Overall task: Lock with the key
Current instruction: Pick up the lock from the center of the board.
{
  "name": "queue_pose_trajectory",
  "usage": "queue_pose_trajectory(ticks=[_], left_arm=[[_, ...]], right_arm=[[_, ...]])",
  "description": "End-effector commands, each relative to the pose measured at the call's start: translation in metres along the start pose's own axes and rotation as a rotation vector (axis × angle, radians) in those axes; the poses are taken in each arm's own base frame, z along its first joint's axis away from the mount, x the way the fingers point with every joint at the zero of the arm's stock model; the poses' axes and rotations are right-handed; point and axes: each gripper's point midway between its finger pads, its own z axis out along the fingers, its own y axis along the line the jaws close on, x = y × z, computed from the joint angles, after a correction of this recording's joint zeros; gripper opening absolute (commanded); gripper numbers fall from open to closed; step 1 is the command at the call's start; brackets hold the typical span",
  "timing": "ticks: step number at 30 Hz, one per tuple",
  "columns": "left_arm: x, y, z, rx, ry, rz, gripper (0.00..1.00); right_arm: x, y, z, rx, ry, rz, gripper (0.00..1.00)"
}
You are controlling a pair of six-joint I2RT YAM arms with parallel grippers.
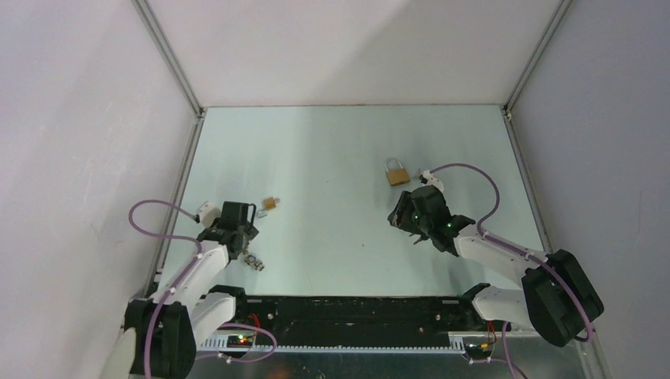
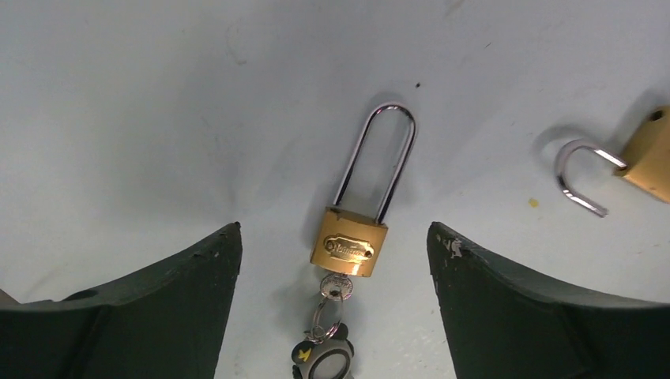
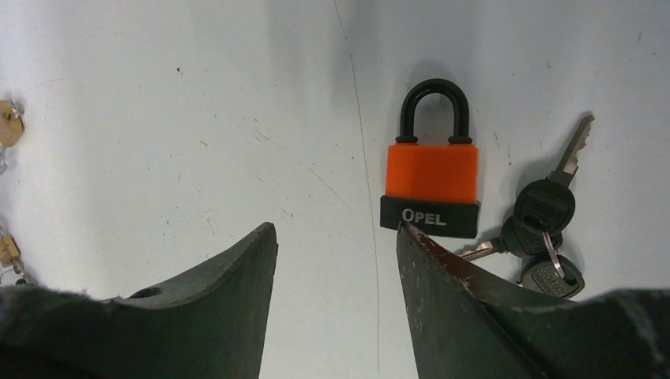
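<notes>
In the left wrist view a brass padlock (image 2: 350, 246) with a long steel shackle lies flat on the table. Both shackle legs reach its body. A key (image 2: 336, 286) sits in its keyhole, with a ring and a dark fob (image 2: 322, 362) hanging from it. My left gripper (image 2: 334, 234) is open above it, one finger on each side and touching nothing. In the top view the left gripper (image 1: 237, 219) hides this padlock. My right gripper (image 3: 336, 230) is open and empty. Its right fingertip lies by the lower edge of an orange padlock (image 3: 432, 175).
A second brass padlock (image 2: 649, 150) with its shackle swung open lies right of the left gripper. A bunch of black-headed keys (image 3: 545, 229) lies beside the orange padlock. Another brass padlock (image 1: 397, 172) lies beyond the right gripper (image 1: 412, 212). A small metal piece (image 1: 254, 260) lies near the left arm.
</notes>
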Motion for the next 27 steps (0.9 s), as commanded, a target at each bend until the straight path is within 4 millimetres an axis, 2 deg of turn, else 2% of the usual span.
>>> queue_pose_trajectory(ticks=[1,6,15,25,26,27], left_arm=[[0.002,-0.007,0.001,0.001,0.045,-0.006,0.88],[0.009,-0.003,0.004,-0.026,0.073,0.024,0.79],[0.004,-0.012,0.006,-0.034,0.097,0.090,0.49],[0.020,-0.023,0.004,-0.022,0.121,0.178,0.33],[0.022,-0.024,0.004,-0.018,0.121,0.186,0.25],[0.022,-0.025,0.003,-0.016,0.120,0.189,0.22]], right_arm=[[-0.027,0.018,-0.001,-0.057,-0.061,0.031,0.60],[-0.032,0.022,-0.001,-0.083,-0.071,0.047,0.60],[-0.034,0.025,-0.006,-0.101,-0.075,0.052,0.58],[-0.036,0.026,-0.010,-0.105,-0.082,0.054,0.58],[-0.035,0.026,-0.010,-0.103,-0.081,0.055,0.58],[-0.035,0.027,-0.010,-0.105,-0.079,0.054,0.58]])
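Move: The small brass lock with the long shackle lies almost under the open left fingers, about 1 cm to their right and 2 cm down, level with them fore and aft. Its keyring is some 4 cm back and 4 cm right of the hand; the opened brass lock lies about 12 cm ahead and 8 cm right, also 2 cm down. From the right hand the long-shackle lock is roughly 42 cm left, 6 cm back and 6 cm lower. The left fingers close onto both sides of the long-shackle lock's brass body, pinching it between their tips. The hand first sinks about 1.5 cm over the lock, then stays low while closing, tipping some 10 degrees steeper, and finally eases right about 2 cm and slightly forward with a small clockwise turn, dragging the lock along. ##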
